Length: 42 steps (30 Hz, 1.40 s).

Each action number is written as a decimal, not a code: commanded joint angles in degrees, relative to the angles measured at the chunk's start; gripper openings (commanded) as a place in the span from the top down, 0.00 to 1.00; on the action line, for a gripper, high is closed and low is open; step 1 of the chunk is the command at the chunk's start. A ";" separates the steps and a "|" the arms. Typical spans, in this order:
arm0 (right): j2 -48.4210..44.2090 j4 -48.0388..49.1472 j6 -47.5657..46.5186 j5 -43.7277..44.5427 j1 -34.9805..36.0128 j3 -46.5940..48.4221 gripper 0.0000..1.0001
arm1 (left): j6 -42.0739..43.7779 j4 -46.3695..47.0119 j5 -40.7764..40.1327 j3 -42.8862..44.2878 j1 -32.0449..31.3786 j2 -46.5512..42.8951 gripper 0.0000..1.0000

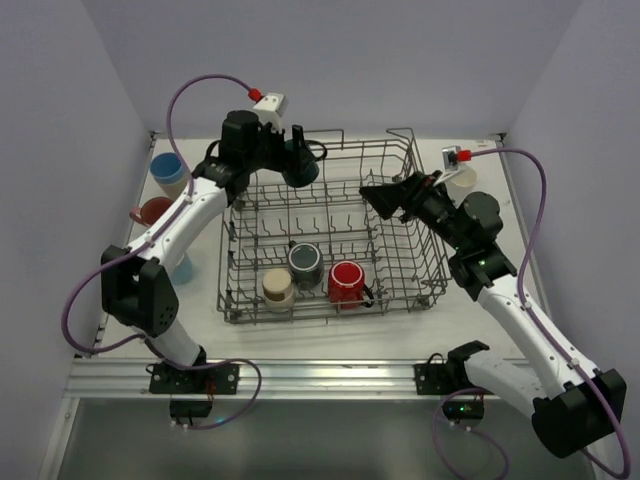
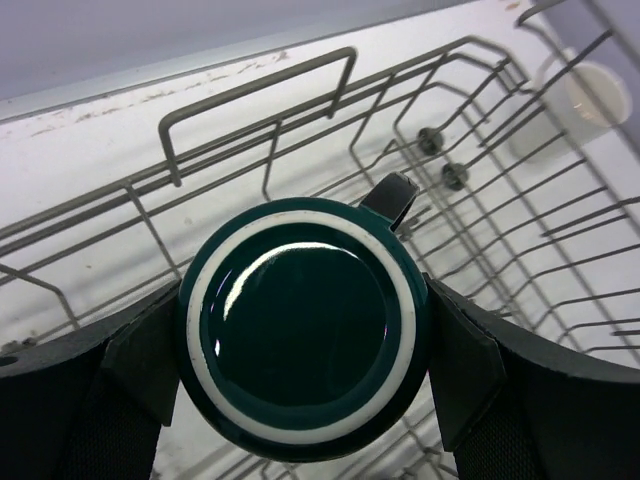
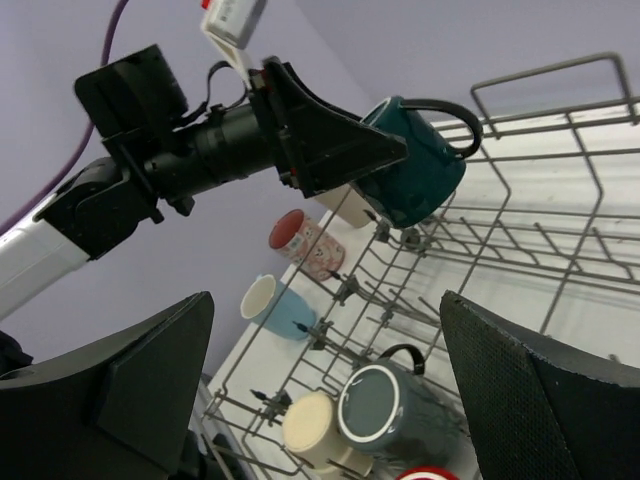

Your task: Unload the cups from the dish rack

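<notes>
My left gripper (image 1: 297, 160) is shut on a dark teal mug (image 1: 301, 167) and holds it above the far left corner of the grey wire dish rack (image 1: 425, 285). In the left wrist view the mug's base (image 2: 305, 325) fills the gap between both pads (image 2: 150, 360). Three cups stand upside down in the rack's front: cream (image 1: 278, 288), dark grey (image 1: 306, 265) and red (image 1: 346, 282). My right gripper (image 1: 385, 198) hovers open over the rack's right half with nothing between its fingers (image 3: 540, 400). In its wrist view are the grey mug (image 3: 385, 412) and the cream cup (image 3: 318, 430).
Left of the rack on the table are a blue cup (image 1: 168, 172), a pink patterned cup with a red inside (image 1: 157, 212) and a light blue one (image 1: 183, 268). A white cup (image 1: 462, 178) stands at the far right. Walls enclose the table on three sides.
</notes>
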 commanded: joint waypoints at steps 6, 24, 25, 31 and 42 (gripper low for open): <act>5.22 11.77 4.76 0.98 5.54 -1.21 0.05 | -25.80 23.76 9.99 -12.69 0.25 -17.34 0.97; 15.42 22.59 9.51 -7.20 12.05 4.41 0.21 | -50.61 47.68 14.75 -30.89 -3.27 -26.68 0.97; 15.68 22.59 9.51 -7.29 12.22 4.76 0.23 | -50.70 48.12 14.75 -31.16 -3.44 -26.68 0.97; 16.91 23.11 9.15 -6.23 12.75 6.26 0.46 | -52.28 51.11 14.48 -33.62 -4.85 -26.68 0.98; 16.13 28.21 11.79 -1.76 12.75 4.86 1.00 | -53.96 54.98 12.64 -36.35 -7.66 -27.20 0.63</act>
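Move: The left hand already holds the dark green cup by its base end. It is bound for the open right gripper, about 16 cm back, 17 cm to the left hand's right and 9 cm higher. From the right hand, the green cup lies about 16 cm ahead, 15 cm left and 10 cm lower. Down in the rack, some 26 cm below the right hand, stand the grey cup, 2 cm ahead and 15 cm left, and the red cup, 2 cm back and 6 cm left. Keeping its grip, the left hand draws the green cup back about 15 cm and up some 12 cm, edging right towards the right gripper while it rolls nearly 60 degrees, left side down, to offer the mouth to the right fingers. The right hand reaches left about 10 cm to meet it, turning counter-clockwise some 20 degrees, then closes nearly shut to pinch the cup's wall at the rim, one finger inside the mouth, as it rises a few centimetres and both hands lift slightly at the end. ##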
